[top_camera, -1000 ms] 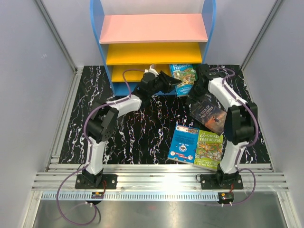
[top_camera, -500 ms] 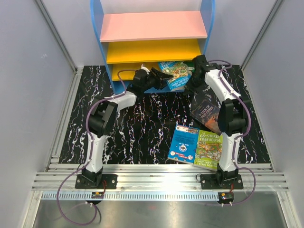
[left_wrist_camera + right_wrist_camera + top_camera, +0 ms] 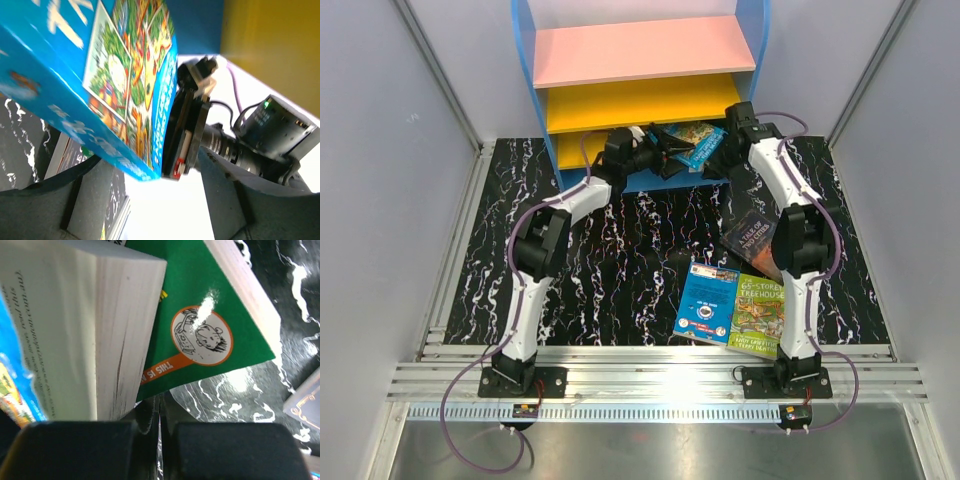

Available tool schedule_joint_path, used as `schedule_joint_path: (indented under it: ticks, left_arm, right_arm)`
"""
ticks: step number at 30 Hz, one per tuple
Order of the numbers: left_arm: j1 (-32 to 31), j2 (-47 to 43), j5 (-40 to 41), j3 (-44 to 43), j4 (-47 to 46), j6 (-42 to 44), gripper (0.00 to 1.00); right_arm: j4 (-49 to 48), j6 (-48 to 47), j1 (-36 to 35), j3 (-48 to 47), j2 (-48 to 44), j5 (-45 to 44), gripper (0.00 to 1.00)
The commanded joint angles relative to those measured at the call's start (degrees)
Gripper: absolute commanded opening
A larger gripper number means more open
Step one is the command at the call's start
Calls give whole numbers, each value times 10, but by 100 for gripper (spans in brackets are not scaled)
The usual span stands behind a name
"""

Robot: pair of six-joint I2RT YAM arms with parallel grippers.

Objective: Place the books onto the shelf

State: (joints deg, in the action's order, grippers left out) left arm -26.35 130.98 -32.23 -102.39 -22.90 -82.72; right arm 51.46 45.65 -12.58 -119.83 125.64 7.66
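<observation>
The shelf (image 3: 642, 52) stands at the back of the table. A blue Treehouse book (image 3: 696, 138) sits tilted in its lowest compartment, between my two grippers. My left gripper (image 3: 660, 153) is open; in the left wrist view the blue book (image 3: 115, 85) hangs above and between the spread fingers (image 3: 65, 200) without touching them. My right gripper (image 3: 722, 150) is shut, its tips (image 3: 160, 422) against the lower corner of a green cover with a round cartoon badge (image 3: 200, 335), beside a thick block of pages (image 3: 120, 330). Three more books lie flat: dark (image 3: 756, 240), blue (image 3: 708, 303), lime-green (image 3: 761, 316).
The shelf's yellow board (image 3: 270, 45) is close above the left gripper, its blue side panel (image 3: 524, 60) to the left. The black marbled mat (image 3: 620, 270) covers the table. Grey walls close in on both sides, and a metal rail (image 3: 650, 380) runs along the near edge.
Both arms have stretched toward the shelf. The blue Treehouse book went from leaning in front of the shelf into the lowest compartment. The left gripper opened and let go of it.
</observation>
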Motion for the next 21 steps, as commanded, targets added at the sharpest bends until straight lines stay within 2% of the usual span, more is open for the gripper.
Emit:
schedule_joint_path:
  ticks: [1,4,7,8,9,11,12,15,21]
  left_arm:
    - [10,-3,-55,-39,-3,26,69]
    - [15,-2,-60,-26,4,32,68]
    - [16,2,-58,-28,41,62,56]
    - [16,2,-56,-28,47,66,51]
    - [17,8,-53,-29,52,68,39]
    - [16,15,-44,-32,54,64,26]
    - [16,23,-41,-35,55,62,13]
    - [16,44,-36,-67,66,61,0]
    - [17,81,-56,-184,119,101,0]
  right_arm:
    - [-87,-21,-1,-58,21,24,0]
    - [-99,-30,4,-74,36,31,0]
    - [-106,-41,12,-86,48,40,0]
    - [-108,-43,18,-86,50,45,0]
    - [-107,-45,19,-82,50,52,0]
    - [-107,-53,26,-74,41,55,0]
    - [-107,-57,26,-59,35,59,0]
    - [-111,-70,30,-25,7,58,0]
    - [-123,-77,34,34,-55,62,0]
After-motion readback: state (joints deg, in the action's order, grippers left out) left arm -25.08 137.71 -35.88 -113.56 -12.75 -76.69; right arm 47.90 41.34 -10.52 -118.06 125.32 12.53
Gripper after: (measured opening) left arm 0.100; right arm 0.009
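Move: The blue 26-Storey book sits askew in the shelf's low bay, its middle about 4 cm ahead of the open left hand, 3 cm to its right and 3 cm lower. The green book lies just under it, some 5 cm ahead, 5 cm right and 7 cm below that hand. From the shut right hand the blue book is about 4 cm ahead, 4 cm left and 2 cm up; A Tale of Two Cities lies roughly 17 cm back, 7 cm right and 12 cm below. Left hand sinks about 3 cm, shutting its fingers, then eases 2 cm forward towards the blue book's spine. ##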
